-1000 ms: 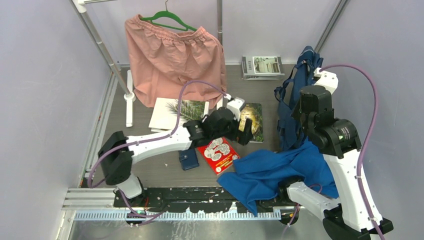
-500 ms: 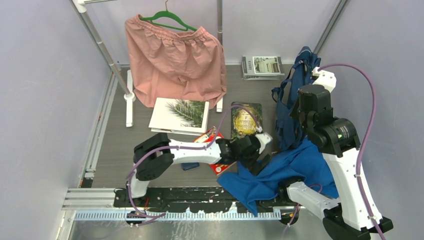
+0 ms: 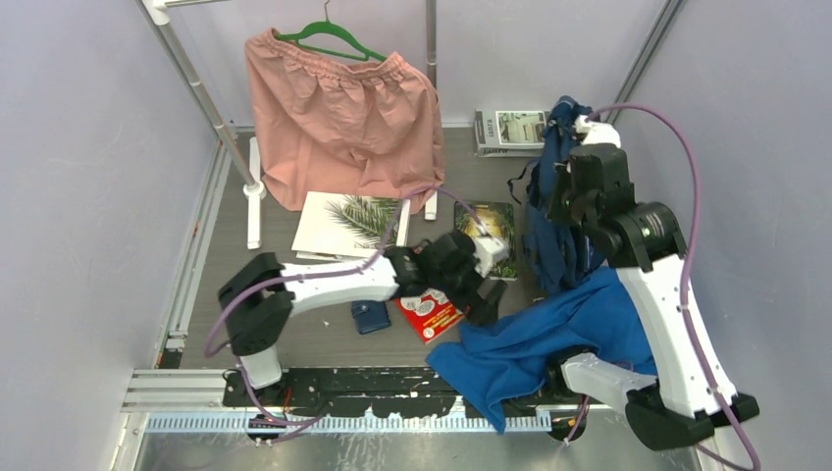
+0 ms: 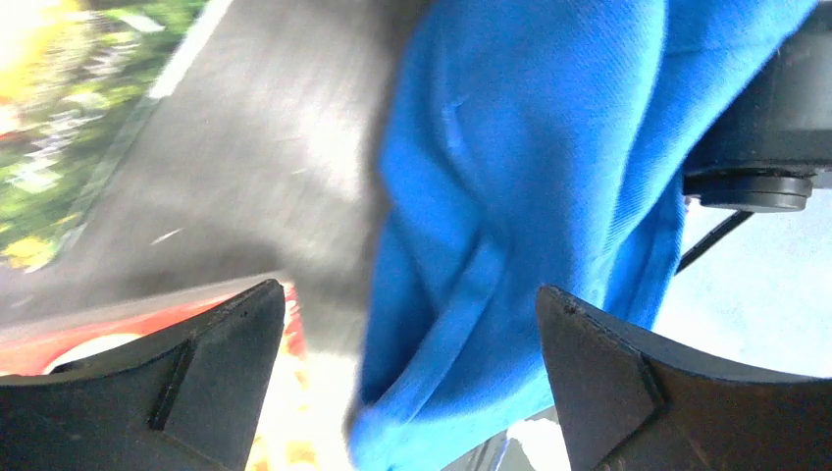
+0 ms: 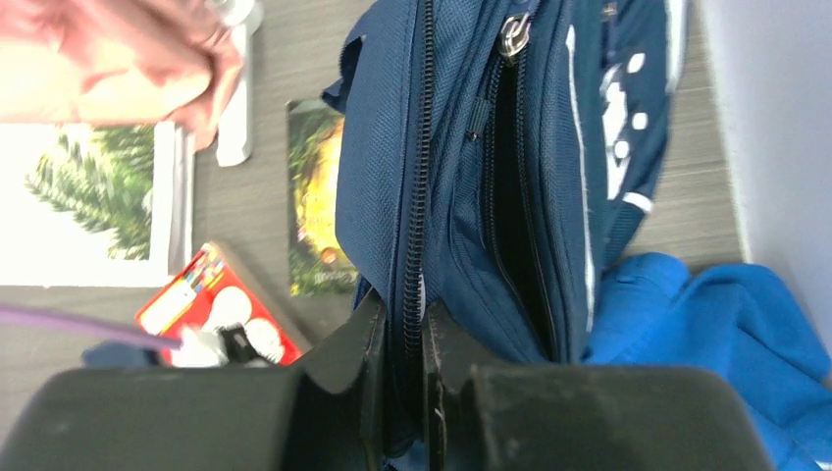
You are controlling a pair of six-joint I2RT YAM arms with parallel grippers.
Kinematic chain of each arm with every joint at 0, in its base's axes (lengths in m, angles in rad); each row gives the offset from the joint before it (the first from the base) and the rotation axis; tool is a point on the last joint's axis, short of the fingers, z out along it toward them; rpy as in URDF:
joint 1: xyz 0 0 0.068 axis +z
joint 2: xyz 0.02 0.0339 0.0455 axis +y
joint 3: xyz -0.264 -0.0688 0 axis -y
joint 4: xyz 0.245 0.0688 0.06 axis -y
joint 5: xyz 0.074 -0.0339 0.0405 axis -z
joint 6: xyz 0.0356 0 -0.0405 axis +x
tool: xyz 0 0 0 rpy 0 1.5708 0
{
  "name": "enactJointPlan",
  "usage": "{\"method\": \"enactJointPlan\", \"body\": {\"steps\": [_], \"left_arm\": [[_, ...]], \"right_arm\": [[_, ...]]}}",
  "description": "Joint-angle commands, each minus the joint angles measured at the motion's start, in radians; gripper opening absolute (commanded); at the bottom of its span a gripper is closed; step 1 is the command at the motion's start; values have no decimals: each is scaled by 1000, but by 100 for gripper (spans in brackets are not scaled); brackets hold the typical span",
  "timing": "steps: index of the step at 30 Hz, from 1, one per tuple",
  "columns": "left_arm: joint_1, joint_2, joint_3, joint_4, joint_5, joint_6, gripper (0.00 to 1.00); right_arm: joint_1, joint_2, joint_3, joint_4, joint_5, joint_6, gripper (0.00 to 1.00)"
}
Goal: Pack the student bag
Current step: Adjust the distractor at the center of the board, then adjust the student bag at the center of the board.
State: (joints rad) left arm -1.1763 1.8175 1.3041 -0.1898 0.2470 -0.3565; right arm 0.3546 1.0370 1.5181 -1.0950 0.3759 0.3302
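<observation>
The student bag [image 3: 551, 235], navy with white dots and stripes, hangs upright at the right of the table. My right gripper [image 3: 569, 149] is shut on it at the top. The right wrist view shows the jaws [image 5: 402, 319] pinching the bag's zipper edge [image 5: 420, 177], beside a dark open slot [image 5: 510, 196]. My left gripper [image 3: 489, 297] stands wide open, low over the table at the left edge of a royal-blue cloth [image 3: 549, 334]. In the left wrist view that cloth [image 4: 520, 196] fills the space ahead of the open gripper [image 4: 412, 383], untouched.
A red booklet [image 3: 430, 312], small navy wallet [image 3: 371, 316], green book [image 3: 495, 228] and palm-leaf book [image 3: 348, 224] lie mid-table. A pink garment [image 3: 343, 118] hangs on a rack at the back. Magazines [image 3: 510, 130] are stacked at the back right. Walls close both sides.
My left arm swung from over the green book down to the blue cloth's edge, gripper still open. My right arm carried the bag's top leftward and farther back.
</observation>
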Motion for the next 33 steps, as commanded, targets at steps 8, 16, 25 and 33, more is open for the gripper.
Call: {"method": "enactJointPlan", "body": {"steps": [8, 16, 25, 33], "left_arm": [[282, -501, -238, 28, 48, -131, 100], [275, -488, -127, 43, 155, -313, 100], [256, -374, -64, 161, 163, -415, 100], [241, -251, 24, 133, 80, -421, 99]], "right_arm": [[-3, 135, -12, 232, -596, -28, 1], [-2, 217, -20, 337, -561, 270, 1], [13, 181, -117, 402, -492, 387, 1], [16, 159, -146, 407, -498, 417, 1]]}}
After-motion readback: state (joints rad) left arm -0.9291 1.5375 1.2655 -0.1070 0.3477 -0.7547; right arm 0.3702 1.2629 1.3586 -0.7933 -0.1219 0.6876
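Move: The right hand pinches the backpack's top edge; the bag's middle hangs about 17 cm below and 5 cm ahead, 2 cm right. The green book it swings over lies some 6 cm ahead, 14 cm left, 32 cm down. From the left hand the backpack's middle is roughly 17 cm ahead, 16 cm right, 5 cm up; the red book is 6 cm ahead, 12 cm left, 11 cm down. The right hand swings the pinched backpack some 13 cm left and down; the left rises open towards it. ##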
